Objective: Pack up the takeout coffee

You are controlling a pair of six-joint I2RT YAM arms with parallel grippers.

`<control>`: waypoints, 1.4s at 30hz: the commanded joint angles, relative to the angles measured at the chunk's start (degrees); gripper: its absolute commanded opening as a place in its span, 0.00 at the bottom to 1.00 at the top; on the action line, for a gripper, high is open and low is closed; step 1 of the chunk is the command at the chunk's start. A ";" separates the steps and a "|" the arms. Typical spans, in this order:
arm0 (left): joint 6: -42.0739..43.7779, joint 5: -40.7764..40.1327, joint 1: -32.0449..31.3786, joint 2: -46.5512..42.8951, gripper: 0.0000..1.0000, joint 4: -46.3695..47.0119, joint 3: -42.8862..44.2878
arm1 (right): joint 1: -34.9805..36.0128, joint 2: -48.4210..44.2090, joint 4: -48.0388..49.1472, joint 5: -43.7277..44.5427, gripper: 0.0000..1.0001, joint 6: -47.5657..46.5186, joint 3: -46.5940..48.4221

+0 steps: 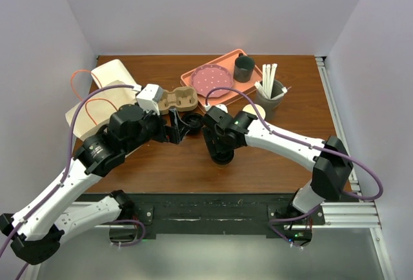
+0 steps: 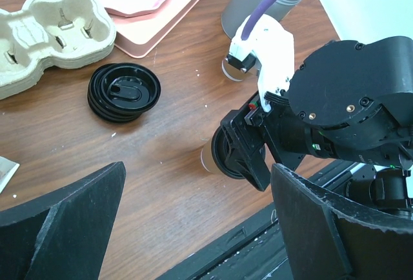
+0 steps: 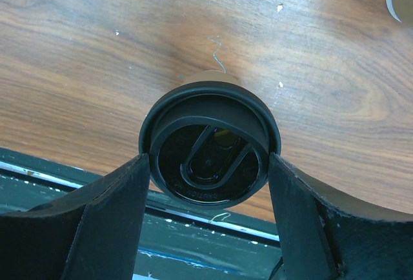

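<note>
The takeout coffee (image 3: pixel 210 164) is a brown paper cup with a black sip lid (image 1: pixel 223 159). It sits near the table's front edge. My right gripper (image 3: pixel 208 157) comes down on it from above, and both fingers press the lid's rim. In the left wrist view the cup's brown wall (image 2: pixel 210 157) shows beside the right gripper's fingers (image 2: pixel 248 157). My left gripper (image 2: pixel 197 177) is open and empty. It hovers over the bare wood just left of the cup (image 1: pixel 177 131).
A stack of black lids (image 2: pixel 122 93) lies beside a pulp cup carrier (image 2: pixel 51 28). Behind them are a pink tray (image 1: pixel 226 60) with a pink plate (image 1: pixel 211 80), a dark mug (image 1: pixel 244 68) and a grey cup of stirrers (image 1: pixel 270 93). A paper bag (image 1: pixel 106 93) lies at the left.
</note>
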 commanded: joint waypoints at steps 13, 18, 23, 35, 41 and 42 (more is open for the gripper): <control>-0.54 0.57 -0.04 -0.10 1.00 -0.07 0.14 | -9.62 -15.40 -13.01 6.81 0.50 12.10 -7.95; -0.10 1.71 -0.04 1.13 1.00 0.72 0.32 | -20.18 -24.27 -13.73 9.01 0.49 10.16 -13.67; 0.16 3.03 -0.04 2.18 1.00 0.55 1.37 | -31.87 -25.17 -9.07 10.15 0.50 6.30 -15.35; 0.95 -2.76 -0.04 0.69 1.00 -6.39 6.12 | -49.29 -19.72 2.70 4.80 0.49 1.11 -17.45; 0.34 -4.53 -0.04 -0.63 1.00 -7.89 6.29 | -50.79 -17.17 3.33 4.35 0.67 0.76 -16.32; 0.25 -4.79 -0.13 -0.63 1.00 -7.98 6.29 | -50.79 -17.08 3.06 4.96 0.71 0.76 -15.88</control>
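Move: The right hand already grips the lidded cup by its black lid. The bare patch of table it is taken to lies about 29 cm to the right, 6 cm farther out and some 8 cm below this hand. The stack of paper cups stands about 12 cm ahead and 11 cm right of the hand, the straw holder roughly 21 cm ahead and 19 cm right. From the left hand, that patch is around 44 cm right, 6 cm ahead and 25 cm down. Sweeping rightwards, nearly 30 cm, the right hand carries the lidded cup past the near side of the paper cup stack, raised only about 3 cm on the way and lowered again as it drifts forward some 5 cm towards the bare table. The wrist turns about 55 degrees clockwise while the fingers keep their grip on the lid. ##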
